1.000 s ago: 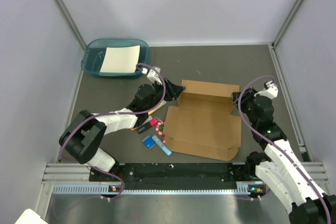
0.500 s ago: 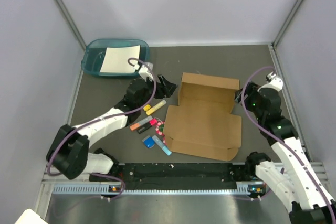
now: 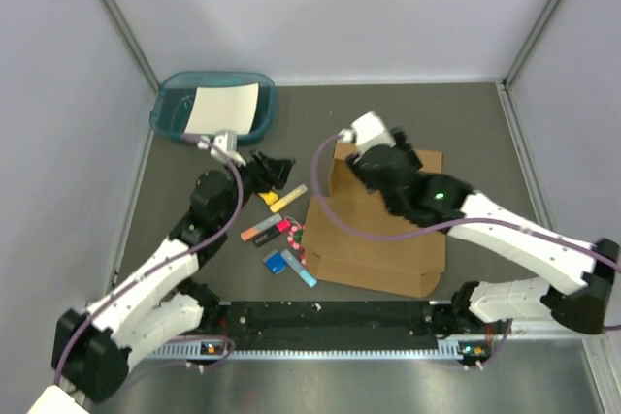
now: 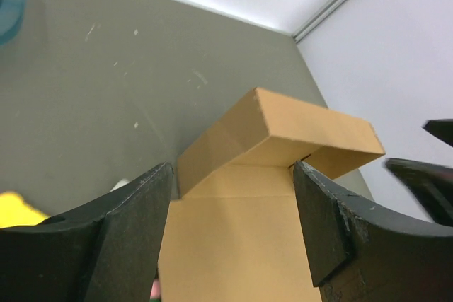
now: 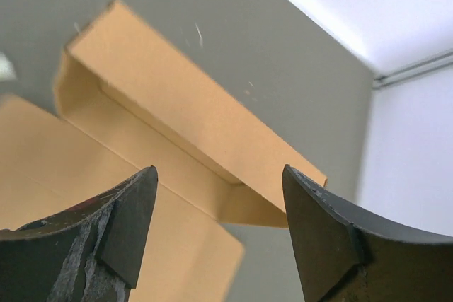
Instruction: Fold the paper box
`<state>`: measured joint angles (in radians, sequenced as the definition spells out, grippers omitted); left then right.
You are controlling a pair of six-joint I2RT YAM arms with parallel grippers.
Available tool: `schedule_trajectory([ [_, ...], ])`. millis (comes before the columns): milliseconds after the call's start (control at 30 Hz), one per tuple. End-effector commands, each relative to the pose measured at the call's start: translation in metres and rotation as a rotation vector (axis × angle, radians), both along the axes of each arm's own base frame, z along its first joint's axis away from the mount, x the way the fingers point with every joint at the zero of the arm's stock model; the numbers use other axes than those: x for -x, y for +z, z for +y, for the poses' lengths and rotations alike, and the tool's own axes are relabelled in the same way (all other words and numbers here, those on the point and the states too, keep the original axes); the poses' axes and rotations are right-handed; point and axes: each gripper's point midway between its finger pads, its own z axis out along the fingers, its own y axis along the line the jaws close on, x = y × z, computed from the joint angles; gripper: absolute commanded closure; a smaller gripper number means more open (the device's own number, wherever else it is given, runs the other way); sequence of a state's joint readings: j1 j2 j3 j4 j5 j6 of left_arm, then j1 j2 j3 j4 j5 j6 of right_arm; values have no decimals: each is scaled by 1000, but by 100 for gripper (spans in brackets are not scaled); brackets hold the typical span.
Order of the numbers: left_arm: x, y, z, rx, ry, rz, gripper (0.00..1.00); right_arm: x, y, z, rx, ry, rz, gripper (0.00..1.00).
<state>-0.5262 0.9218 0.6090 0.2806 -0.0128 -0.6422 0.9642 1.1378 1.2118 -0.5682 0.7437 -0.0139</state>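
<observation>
The paper box (image 3: 374, 239) is a flat brown cardboard sheet in the middle of the table, with its back flap (image 3: 427, 157) standing up. My left gripper (image 3: 279, 166) hovers open a little left of the box, above the small items. In the left wrist view the box (image 4: 233, 245) shows between and beyond the open left gripper (image 4: 232, 169), which holds nothing. My right arm reaches across the box's back part, and the right gripper (image 3: 383, 170) hangs over it. In the right wrist view the right gripper (image 5: 218, 175) is open above the raised flap (image 5: 177, 97), apart from it.
A teal tray (image 3: 175, 115) holding a white sheet (image 3: 221, 109) stands at the back left. Small items lie left of the box: a yellow piece (image 3: 286, 199), an orange one (image 3: 260, 232), a blue one (image 3: 275, 262). Walls enclose three sides.
Both grippers have opened. The left gripper drew back leftward from the box's left edge. The right arm swung from the box's right side over to the middle of its back flap.
</observation>
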Motion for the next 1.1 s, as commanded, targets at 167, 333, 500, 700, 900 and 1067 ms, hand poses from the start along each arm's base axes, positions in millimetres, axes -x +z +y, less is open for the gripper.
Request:
schedule_trajectory([
  [167,40,-27,38,0,78,24,26,-11,-36,1,665,-2,-34,25],
  [333,49,-39,42,-7,68,34,26,-21,-58,6,820,-39,-21,25],
  [500,52,-46,42,-12,60,43,26,-29,-73,5,889,-50,-6,25],
  [700,51,-46,43,-28,64,30,26,-44,-83,-6,938,-84,13,35],
  [900,50,-45,43,-38,63,30,26,-57,-87,-8,991,-114,18,52],
  [1067,51,-51,45,-48,71,44,26,-62,-93,-8,1031,-117,26,69],
])
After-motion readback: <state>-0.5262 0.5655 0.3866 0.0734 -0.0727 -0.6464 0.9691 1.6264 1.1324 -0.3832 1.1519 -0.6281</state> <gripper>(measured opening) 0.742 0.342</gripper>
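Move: The right hand hangs above and short of the box's far flap, whose middle is about 6 cm ahead, 2 cm to the right and some 11 cm below. The box's left side wall is about 12 cm to its left, 4 cm ahead and 17 cm lower; the near panel lies 12 cm back, 5 cm left and 24 cm down. For the left hand the flap is 22 cm right, 3 cm ahead and 8 cm lower. Right hand drops 10 cm, then forward 5, rolling left-side-down 60 degrees, closing around the far flap; left backs away. ##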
